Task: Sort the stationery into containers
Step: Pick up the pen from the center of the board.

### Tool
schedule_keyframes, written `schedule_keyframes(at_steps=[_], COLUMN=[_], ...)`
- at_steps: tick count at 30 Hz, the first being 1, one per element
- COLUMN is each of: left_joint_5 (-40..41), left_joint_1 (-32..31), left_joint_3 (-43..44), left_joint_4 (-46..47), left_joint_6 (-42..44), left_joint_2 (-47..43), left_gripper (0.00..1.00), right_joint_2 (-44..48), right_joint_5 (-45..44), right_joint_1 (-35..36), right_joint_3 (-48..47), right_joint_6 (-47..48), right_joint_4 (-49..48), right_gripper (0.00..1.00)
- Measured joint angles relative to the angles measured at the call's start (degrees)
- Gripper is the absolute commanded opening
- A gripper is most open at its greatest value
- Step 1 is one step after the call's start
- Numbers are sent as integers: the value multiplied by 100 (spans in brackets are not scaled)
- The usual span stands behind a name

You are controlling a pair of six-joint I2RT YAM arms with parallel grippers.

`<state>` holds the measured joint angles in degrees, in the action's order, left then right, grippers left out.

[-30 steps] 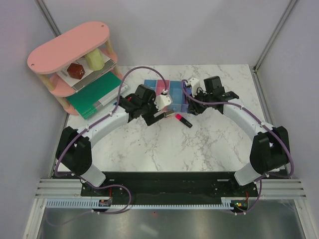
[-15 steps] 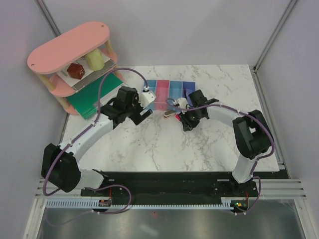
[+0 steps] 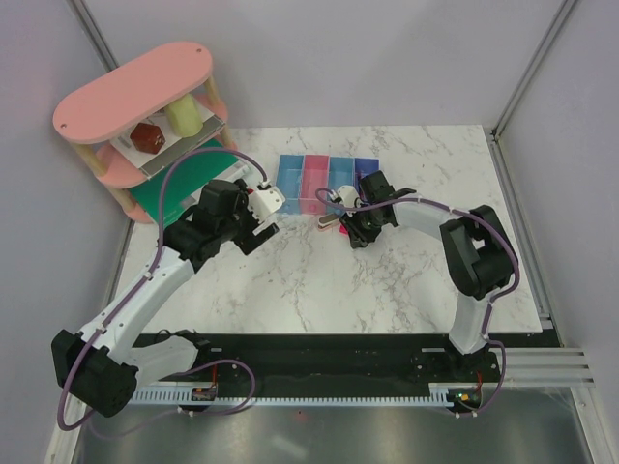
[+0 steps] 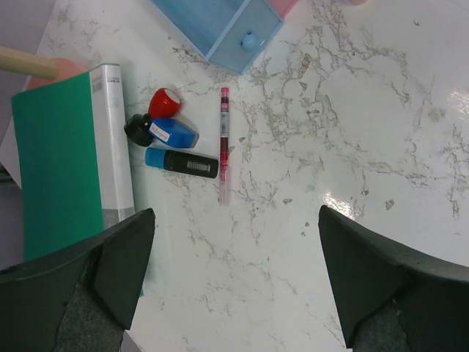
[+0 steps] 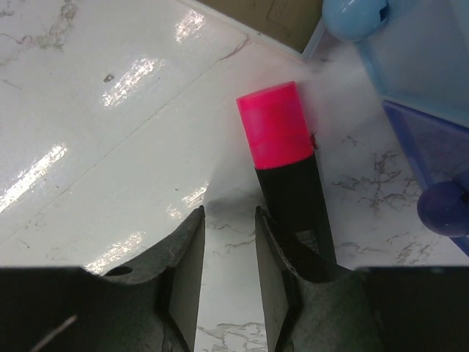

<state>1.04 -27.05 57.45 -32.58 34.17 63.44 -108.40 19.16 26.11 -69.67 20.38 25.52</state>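
A black marker with a pink cap (image 5: 282, 158) lies on the marble just outside the right finger (image 5: 282, 253) of my right gripper (image 5: 229, 213). That gripper is narrowly open, with only bare table in the gap. From above, the marker (image 3: 327, 221) and right gripper (image 3: 341, 215) sit in front of the four bins: light blue (image 3: 290, 174), pink (image 3: 314, 174), light blue (image 3: 338, 172) and violet-blue (image 3: 365, 169). My left gripper (image 4: 236, 213) hangs wide open over a thin red pen (image 4: 224, 143), a red piece (image 4: 165, 103), a black piece (image 4: 138, 130), a blue piece (image 4: 174, 133) and a blue-and-black marker (image 4: 181, 161).
A flat green board (image 4: 58, 161) lies just left of the small pieces, partly under the pink tiered shelf (image 3: 145, 106) at the back left. A corner of the light blue bin (image 4: 220, 26) shows beyond the pen. Grey walls enclose the table.
My left gripper has swung left, away from the bins, and opened a little wider. My right gripper came off the bins down to the marker, which still lies about where it was.
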Motion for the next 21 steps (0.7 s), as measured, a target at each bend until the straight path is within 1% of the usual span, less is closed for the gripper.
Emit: schedule_keyframes(at_steps=[3, 7, 13, 16, 21], left_joint_5=[0, -2, -7, -7, -4], left_joint_1=[0, 0, 4, 4, 4], left_joint_3=[-4, -42, -44, -42, -42], left_joint_4=[-111, -258, -426, -490, -522], left_joint_6=[0, 17, 26, 35, 101], left_joint_2=[-20, -20, -20, -20, -22], left_gripper=[100, 100, 100, 100, 100], right_joint_2=[24, 275, 496, 439, -50], right_joint_5=[46, 138, 122, -2, -262], right_joint_1=[22, 72, 94, 94, 94], right_joint_3=[-2, -22, -520, -732, -1134], right_joint_6=[57, 299, 802, 1080, 1502], right_joint_4=[90, 520, 992, 1128, 1241], right_gripper=[46, 52, 60, 63, 64])
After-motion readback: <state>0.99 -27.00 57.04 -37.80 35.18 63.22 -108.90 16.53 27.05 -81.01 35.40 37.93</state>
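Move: The pink-capped black pen lies about 2 cm straight ahead of the right hand and 1 cm below it, just outside the forward finger. The stapler sits about 4 cm ahead and 6 cm left of this hand; the dark blue bin's middle is some 12 cm ahead and 2 cm right. From the high left hand, the pen is roughly 22 cm right, 5 cm ahead and 18 cm down. Lift the empty right gripper about 5 cm off the board beside the pen, first backing it 2 cm, then swinging it forward over the pen. Open the fingers noticeably wider, turn the hand some 15 degrees counter-clockwise to line up with the barrel, and start sinking at the end. Ease the open left gripper slightly back and down. ##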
